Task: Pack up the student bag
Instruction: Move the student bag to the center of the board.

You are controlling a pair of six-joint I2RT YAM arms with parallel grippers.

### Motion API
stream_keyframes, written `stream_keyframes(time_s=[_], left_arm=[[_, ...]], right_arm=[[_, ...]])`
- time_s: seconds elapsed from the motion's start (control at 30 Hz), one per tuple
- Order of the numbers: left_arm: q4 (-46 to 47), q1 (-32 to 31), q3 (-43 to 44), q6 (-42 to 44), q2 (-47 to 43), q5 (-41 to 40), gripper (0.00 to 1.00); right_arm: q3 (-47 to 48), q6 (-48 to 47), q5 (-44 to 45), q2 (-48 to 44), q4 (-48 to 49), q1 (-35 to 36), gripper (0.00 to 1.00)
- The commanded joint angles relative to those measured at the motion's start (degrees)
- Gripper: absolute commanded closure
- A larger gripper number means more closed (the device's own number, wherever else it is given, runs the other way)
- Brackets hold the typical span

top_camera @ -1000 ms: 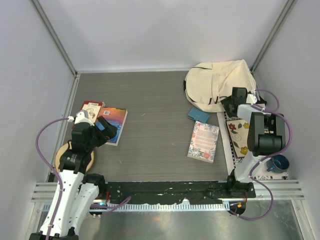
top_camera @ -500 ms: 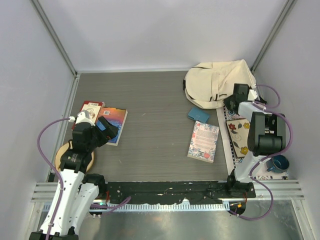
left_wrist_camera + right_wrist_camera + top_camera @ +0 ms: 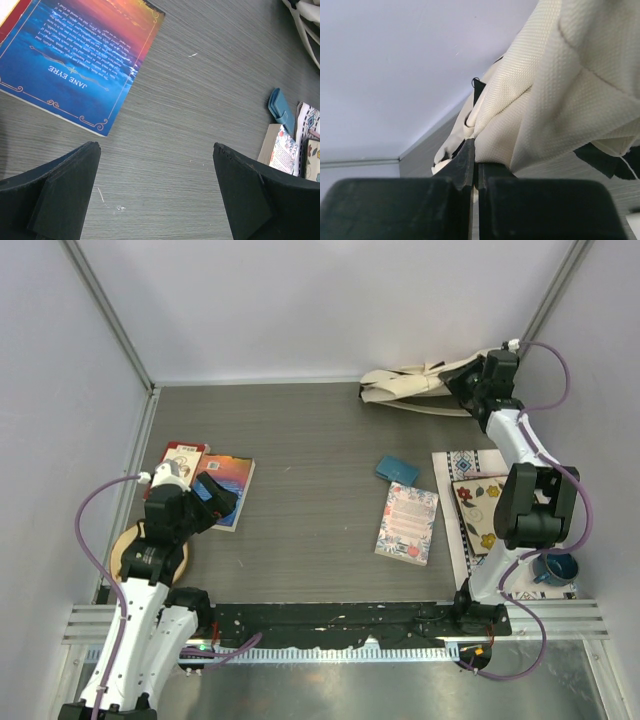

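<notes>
The student bag [image 3: 415, 385], cream fabric with black straps, hangs stretched and lifted at the back right of the table. My right gripper [image 3: 470, 380] is shut on a fold of its fabric and holds it up near the back wall; the cream cloth [image 3: 545, 90] fills the right wrist view above the closed jaws. My left gripper [image 3: 222, 502] is open and empty, low over the table beside the blue Jane Eyre book [image 3: 80, 60], which lies flat at the left [image 3: 228, 490].
A floral book [image 3: 407, 523] and a small teal case [image 3: 398, 471] lie mid-table. A patterned cloth [image 3: 455, 505] with a flowered notebook [image 3: 478, 512] and a blue mug [image 3: 556, 567] are at the right. A red-edged book [image 3: 178, 457] and round cork coaster [image 3: 122, 552] are at the left.
My right gripper has risen and moved toward the back wall, pulling the bag up with it so it now hangs stretched. The left arm has not moved.
</notes>
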Motion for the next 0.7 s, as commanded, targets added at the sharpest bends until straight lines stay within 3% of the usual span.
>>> stream_keyframes(time_s=[0.0,0.37,0.67], left_arm=[[3.4,0.0,0.3,-0.2,0.4,1.2,0.01],[3.7,0.0,0.8,-0.9,-0.1,2.1,0.00],[1.4,0.0,2.5,-0.6,-2.3,0.7,0.00]], right_arm=[[3.3,-0.3,-12.3,-3.7,4.8,2.7,0.99],[3.5,-1.7,-14.5,-5.8,5.1,12.5,0.99],[-7.2,-0.9,-16.0,-12.4,9.0,16.9,0.99]])
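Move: My right hand already grips the gathered student bag high over the far right of the board. The board's center, where the bag is to go, lies about 34 cm to my left, 26 cm back and 23 cm below. The blue wallet sits some 18 cm left and 21 cm back, the flowered notebook 16 cm left and 34 cm back, both about 22 cm lower. From my left hand, the center is roughly 27 cm right, 5 cm ahead and 16 cm down. Keeping the bag's folds pinched in my shut fingers, I swing my right hand left about 18 cm, gathering speed, and in the second half also draw it back some 6.5 cm towards the board's center. I stay high, coming out over the board beyond the blue wallet, while my wrist turns nearly 30 degrees counter-clockwise. ##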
